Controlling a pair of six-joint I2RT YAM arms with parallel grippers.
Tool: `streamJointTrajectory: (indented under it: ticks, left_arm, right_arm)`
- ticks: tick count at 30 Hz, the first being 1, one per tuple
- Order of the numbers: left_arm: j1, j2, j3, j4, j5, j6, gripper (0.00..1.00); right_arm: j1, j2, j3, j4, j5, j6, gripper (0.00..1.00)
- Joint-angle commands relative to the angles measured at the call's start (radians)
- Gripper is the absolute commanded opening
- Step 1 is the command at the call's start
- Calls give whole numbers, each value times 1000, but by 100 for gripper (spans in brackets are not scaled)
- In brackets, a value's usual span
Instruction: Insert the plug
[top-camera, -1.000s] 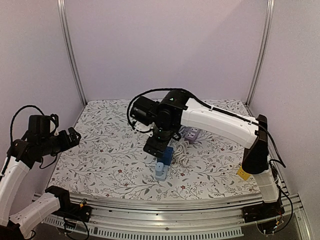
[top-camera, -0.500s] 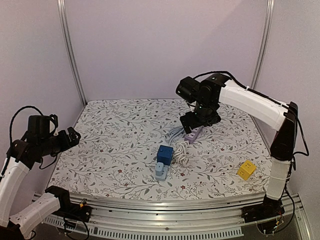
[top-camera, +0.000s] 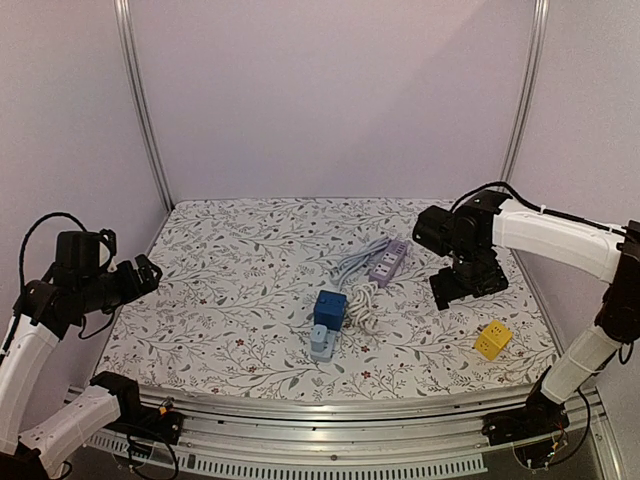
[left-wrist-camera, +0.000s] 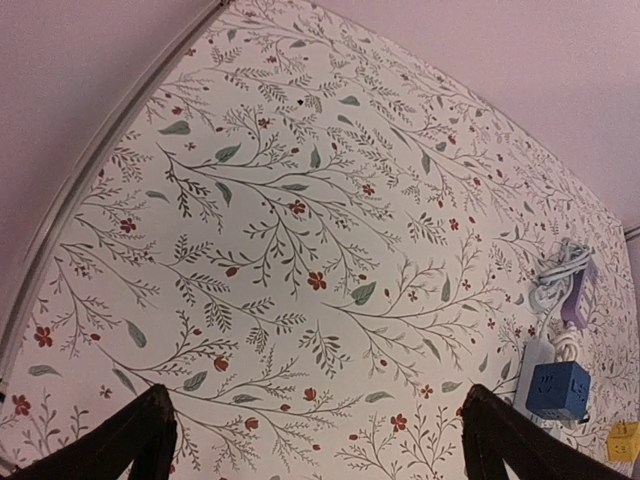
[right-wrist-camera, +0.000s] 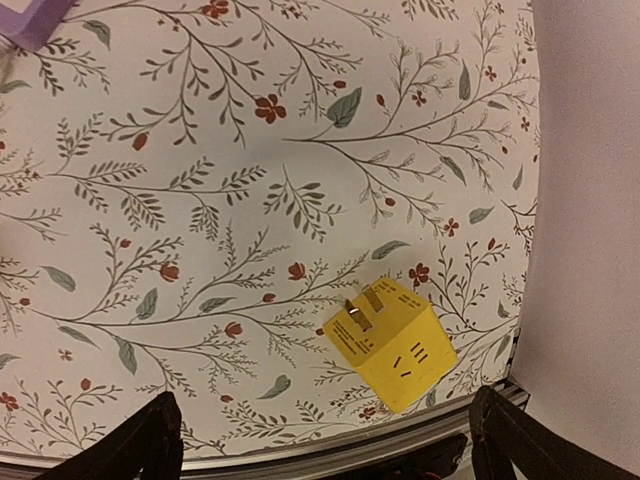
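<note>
The plug, a yellow cube (top-camera: 492, 340) (right-wrist-camera: 390, 345), lies near the front right corner of the mat with its two metal prongs turned sideways. My right gripper (top-camera: 468, 288) (right-wrist-camera: 322, 450) hangs open just behind and left of it, nothing between its fingers. A purple power strip (top-camera: 388, 262) (left-wrist-camera: 578, 300) lies mid-mat with a coiled white cable (top-camera: 360, 295). A blue cube (top-camera: 328, 310) (left-wrist-camera: 560, 390) sits on a pale grey strip (top-camera: 322, 343). My left gripper (top-camera: 150, 272) (left-wrist-camera: 315, 445) is open above the mat's left edge, far from all of these.
The floral mat (top-camera: 230, 300) ends at a metal rail (top-camera: 330, 408) along the front. Purple walls and corner posts (top-camera: 140, 100) enclose the back and sides. The yellow cube lies close to the mat's front edge (right-wrist-camera: 300, 455) and the right wall (right-wrist-camera: 590, 200).
My right arm has swung from above the blue cube, past the purple strip, to the right side near the yellow cube. The left arm has not moved.
</note>
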Motion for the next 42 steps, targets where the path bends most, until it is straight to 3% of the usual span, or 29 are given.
streamJointTrajectory:
  ticks: [1,11,21,28,37,42]
  left_arm:
    - [-5,-11,-15,5,8,11,100]
    - [-4,-23,-14,5,12,23,100]
    - [-4,-28,-12,3,15,29,100]
    - [-5,-26,-15,2,19,30,100]
    - [-5,-20,-14,6,20,31,100]
    - [-5,-18,-15,5,18,31,100]
  right_arm:
    - [-73,-29,-107,6,10,-1,99]
    - [-138,127,-131,-23,9,-171,99]
    - [-182,247,-124,19,-164,-386,99]
    - [-277,255,-137,31,-224,-415,99]
    - [-294,284,-150,4,-209,-405,99]
    - [-295,318,-151,-4,-190,-395,93]
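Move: Below and to the right of the empty right hand sits the yellow plug, about 8 cm right, 6 cm back and 13 cm down. From the same hand, the purple power strip lies some 16 cm ahead and 11 cm left, the white cord bundle 3 cm ahead and 18 cm left, and the blue plug roughly 26 cm left, 1 cm back. From the idle left hand, the yellow plug is about 74 cm right and 4 cm back. Dropping about 10 cm and swinging some 7 cm right, a little back too, the right hand closes in on the yellow plug. Most of the rightward travel comes early; then it sinks and tilts some 35 degrees, so the fingertips swing back towards the base. The fingers stay open, ending about the plug's top; no contact can be made out. ##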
